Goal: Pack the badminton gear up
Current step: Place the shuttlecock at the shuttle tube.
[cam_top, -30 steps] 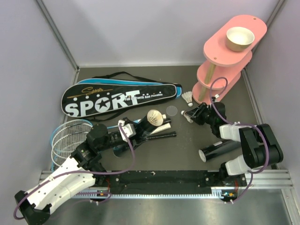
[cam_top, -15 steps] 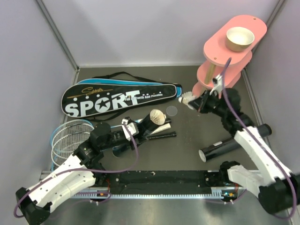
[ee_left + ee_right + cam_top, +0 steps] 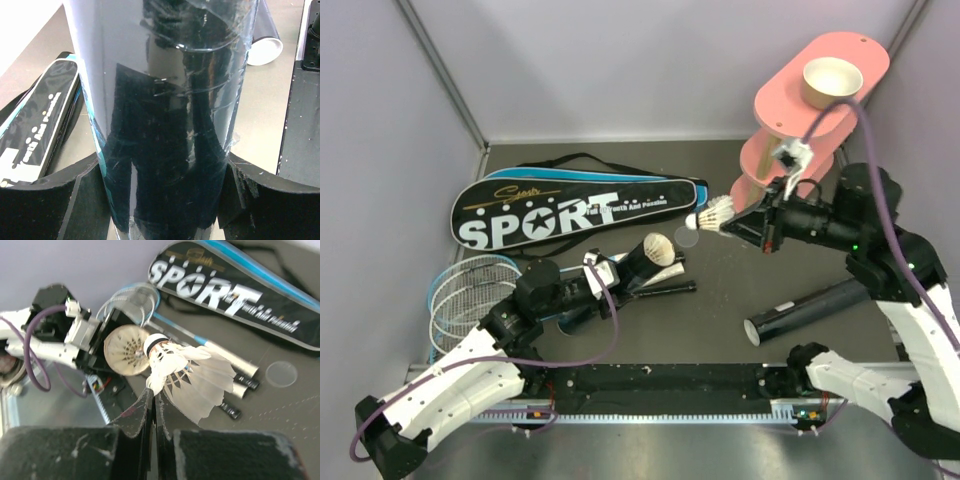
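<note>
My left gripper [image 3: 608, 279] [image 3: 165, 205] is shut on a black tube [image 3: 632, 267] [image 3: 165, 120], holding it raised off the table. The tube's open mouth [image 3: 126, 350] shows a shuttlecock inside and faces right. My right gripper [image 3: 736, 226] [image 3: 154, 396] is shut on the feather edge of a white shuttlecock [image 3: 714, 215] [image 3: 190, 372], held in the air a short way right of that mouth. A second black tube [image 3: 814, 310] [image 3: 265, 37] lies on the table at the right. The SPORT racket bag [image 3: 580, 208] [image 3: 235, 295] lies at the back, with the rackets [image 3: 468, 290] at the left.
A pink three-tier stand [image 3: 790, 150] with a tan bowl [image 3: 832, 82] on top rises at the back right, close behind my right arm. A clear round lid [image 3: 688, 237] [image 3: 281, 374] lies on the table just in front of the bag's right end. Racket handles [image 3: 665, 290] [image 3: 235, 375] lie under the raised tube.
My right gripper closed on the shuttlecock beside the pink stand and lifted it. The left arm and tube barely shifted.
</note>
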`<state>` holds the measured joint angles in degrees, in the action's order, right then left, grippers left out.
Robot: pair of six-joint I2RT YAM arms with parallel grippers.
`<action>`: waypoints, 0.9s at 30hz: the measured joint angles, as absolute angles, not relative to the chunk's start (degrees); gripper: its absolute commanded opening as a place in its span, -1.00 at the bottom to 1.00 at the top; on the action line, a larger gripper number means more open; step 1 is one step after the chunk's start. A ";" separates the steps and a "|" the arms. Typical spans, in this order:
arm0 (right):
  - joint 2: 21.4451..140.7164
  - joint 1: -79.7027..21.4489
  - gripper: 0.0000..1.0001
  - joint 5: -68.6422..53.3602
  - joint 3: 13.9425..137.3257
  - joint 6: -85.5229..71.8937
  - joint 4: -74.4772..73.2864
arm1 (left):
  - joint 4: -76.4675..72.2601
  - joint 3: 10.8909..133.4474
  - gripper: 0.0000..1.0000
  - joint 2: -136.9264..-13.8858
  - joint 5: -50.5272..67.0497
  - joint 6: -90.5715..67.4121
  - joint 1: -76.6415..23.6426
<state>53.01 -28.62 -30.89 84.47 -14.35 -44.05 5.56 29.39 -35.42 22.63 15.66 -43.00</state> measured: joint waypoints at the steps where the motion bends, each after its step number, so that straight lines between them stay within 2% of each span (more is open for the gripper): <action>1: 53.95 -29.93 -1.00 -30.74 84.77 -14.20 -44.82 | 5.56 29.39 -0.78 -35.44 22.63 15.68 -43.00; 7: 60.73 -39.86 -1.00 -27.35 86.89 -13.41 -50.68 | 5.54 29.39 -0.78 -35.75 22.81 16.08 -43.00; 15: 64.71 -46.85 -1.00 -23.66 90.87 -12.56 -54.30 | 5.54 29.39 -0.79 -36.25 23.22 16.27 -43.00; 16: 65.36 -47.42 -0.93 -23.38 91.39 -12.56 -54.39 | 5.54 29.39 -0.79 -36.25 23.33 16.27 -43.00; 17: 66.11 -47.94 -0.56 -23.18 92.07 -12.58 -54.52 | 5.54 29.39 -0.80 -36.25 23.42 16.27 -43.00; 20: 68.90 -48.69 -0.14 -23.35 93.32 -13.08 -54.13 | 5.54 29.39 -0.80 -36.27 23.81 16.27 -43.00; 23: 71.05 -48.75 -0.02 -24.05 93.43 -14.39 -52.82 | 5.54 29.39 -0.81 -36.27 24.18 16.27 -43.00; 27: 72.12 -48.90 0.00 -26.09 93.43 -16.05 -50.50 | 5.56 29.39 -0.80 -36.27 24.47 16.27 -43.00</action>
<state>72.12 -48.90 -26.09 93.43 -16.05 -50.50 5.56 29.39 -36.27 24.47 16.27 -43.00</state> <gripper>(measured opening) 0.492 0.713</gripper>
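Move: The shuttle tube's mouth is about 13 cm to the left of my right hand, roughly 7 cm lower and about level fore and aft; the shuttlecock is already pinched in that hand, cork leading. Down on the table, some 36 cm below, lie the racket handles, about 10 cm ahead and 11 cm left, and the clear lid, 20 cm ahead and 7 cm left. From my left hand, already gripping the tube, its mouth is about 14 cm up, 6 cm right and 1 cm ahead. I carry the shuttlecock cork first into the tube's mouth, my right hand going about 10 cm left and 5 cm down while easing back a little. The wrist tips the fingers down and turns counter-clockwise, some 20 degrees in all; near the end, still going left, the fingers open about halfway and let go of the feathers. My left hand keeps the tube steady. ##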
